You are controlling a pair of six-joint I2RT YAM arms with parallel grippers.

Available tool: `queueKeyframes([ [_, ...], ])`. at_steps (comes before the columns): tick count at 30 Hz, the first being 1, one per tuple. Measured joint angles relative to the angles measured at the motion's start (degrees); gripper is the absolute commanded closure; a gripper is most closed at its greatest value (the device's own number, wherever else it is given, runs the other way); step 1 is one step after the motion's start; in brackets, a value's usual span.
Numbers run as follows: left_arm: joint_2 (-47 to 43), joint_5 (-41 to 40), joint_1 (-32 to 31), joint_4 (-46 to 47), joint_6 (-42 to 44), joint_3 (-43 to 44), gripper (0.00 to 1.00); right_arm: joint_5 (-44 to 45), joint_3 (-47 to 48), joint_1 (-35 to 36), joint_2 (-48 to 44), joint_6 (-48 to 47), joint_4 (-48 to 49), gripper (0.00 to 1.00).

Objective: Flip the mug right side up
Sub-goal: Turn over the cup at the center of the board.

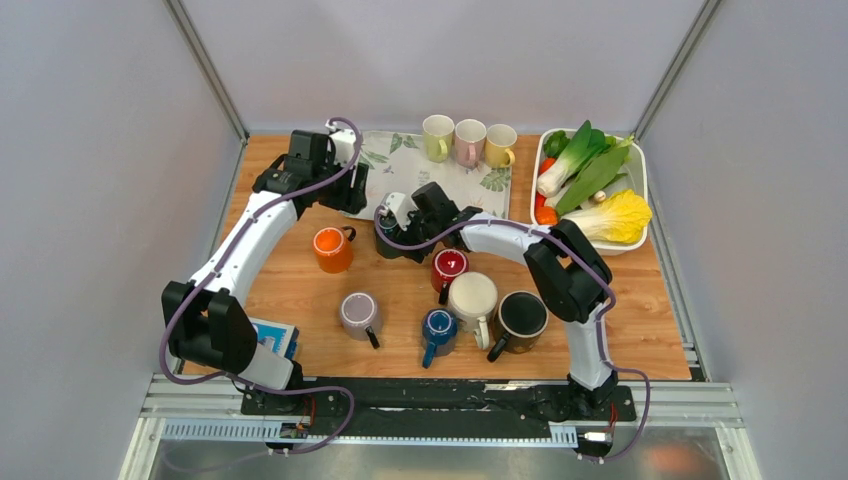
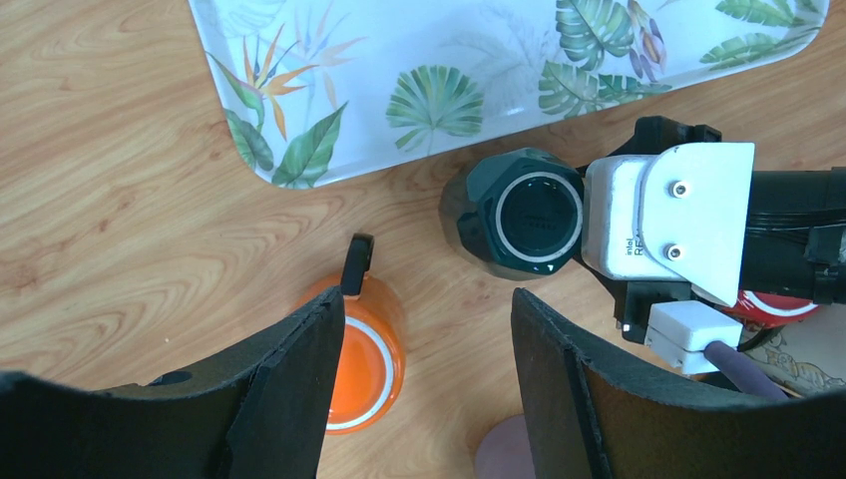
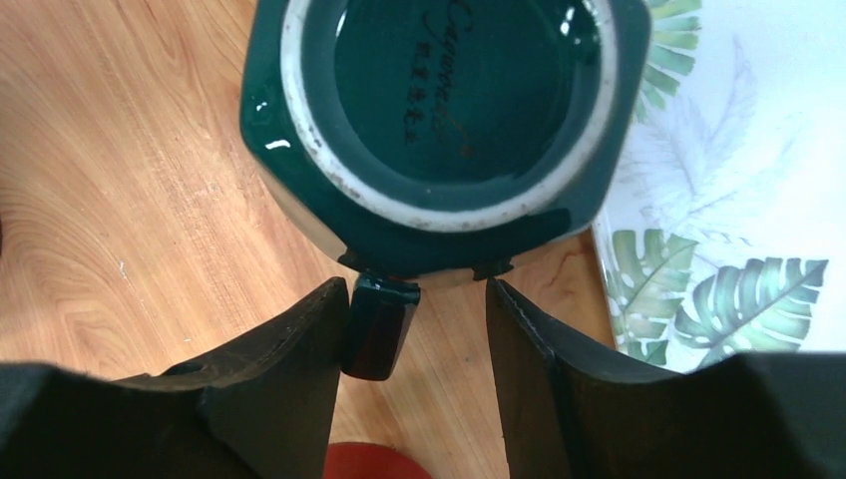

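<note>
A dark green mug (image 1: 388, 237) (image 2: 526, 215) (image 3: 439, 110) stands upside down on the wooden table, its ringed base facing up, right beside the leaf-print tray (image 1: 470, 180). My right gripper (image 1: 402, 238) (image 3: 419, 294) is open and straddles the mug's handle (image 3: 379, 327). The left finger touches the handle, and a gap separates it from the right finger. My left gripper (image 1: 348, 195) (image 2: 429, 309) hangs open and empty above the table, between the green mug and an orange mug (image 1: 332, 250) (image 2: 364, 364).
Three pastel mugs (image 1: 468, 140) stand at the back of the tray. Several more mugs sit toward the front: red (image 1: 448, 267), cream (image 1: 472, 297), black (image 1: 520, 315), blue (image 1: 438, 328), mauve (image 1: 358, 313). A white bin of vegetables (image 1: 640, 170) is at the back right.
</note>
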Motion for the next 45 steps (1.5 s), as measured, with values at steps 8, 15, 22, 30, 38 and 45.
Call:
queueKeyframes([
  [8, 0.00, -0.07, 1.42, 0.11, 1.05, 0.00, 0.30, -3.28, 0.09, -0.28, 2.45, -1.05, 0.37, 0.84],
  [15, -2.67, 0.07, 2.32, 3.30, 4.70, -3.65, 0.28, -4.44, 0.92, -0.68, 2.78, -1.25, -1.03, 1.00],
  [22, -15.08, 1.25, 2.34, 14.29, 14.67, -18.27, 0.28, -10.82, 5.99, -4.42, 2.69, -1.29, -9.14, 1.00],
  [30, -28.50, 6.54, 1.86, 33.79, 32.48, -35.32, 0.27, -26.47, 20.48, -12.76, 2.69, 4.76, -16.11, 1.00],
  [38, -31.93, 11.06, -0.57, 47.56, 55.69, -45.31, 0.26, -44.59, 22.60, -16.65, 2.69, 19.41, -10.64, 1.00],
  [45, -29.57, 11.30, -7.17, 63.82, 70.25, -52.96, 0.30, -58.55, 18.67, -16.13, 4.26, 35.98, 3.23, 1.00],
])
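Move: The dark green mug stands upside down with its middle about 3 cm ahead of the right hand, 4 cm to its left and 2 cm below; its handle lies almost between that hand's fingertips, a couple of centimetres lower. From the right hand, the red mug is some 8 cm to the right and 2 cm back. From the raised left hand, the green mug is about 8 cm right, 1 cm ahead and 17 cm below, with the orange mug about 4 cm left and 2 cm back. The right hand sinks about 2 cm and closes its half-open fingers on the green mug's handle, then lifts it by that pinch some 19 cm, swinging forward over the tray and part of the way back while the wrist rolls until its fingers point left and almost level. Meanwhile the left hand, fingers still open and empty, drifts a little left, then draws back about 5 cm and ends slightly to the right and higher, its wrist rolling and tipping up roughly 90 degrees so that its fingers point level, forward and right, towards the lifted mug. ##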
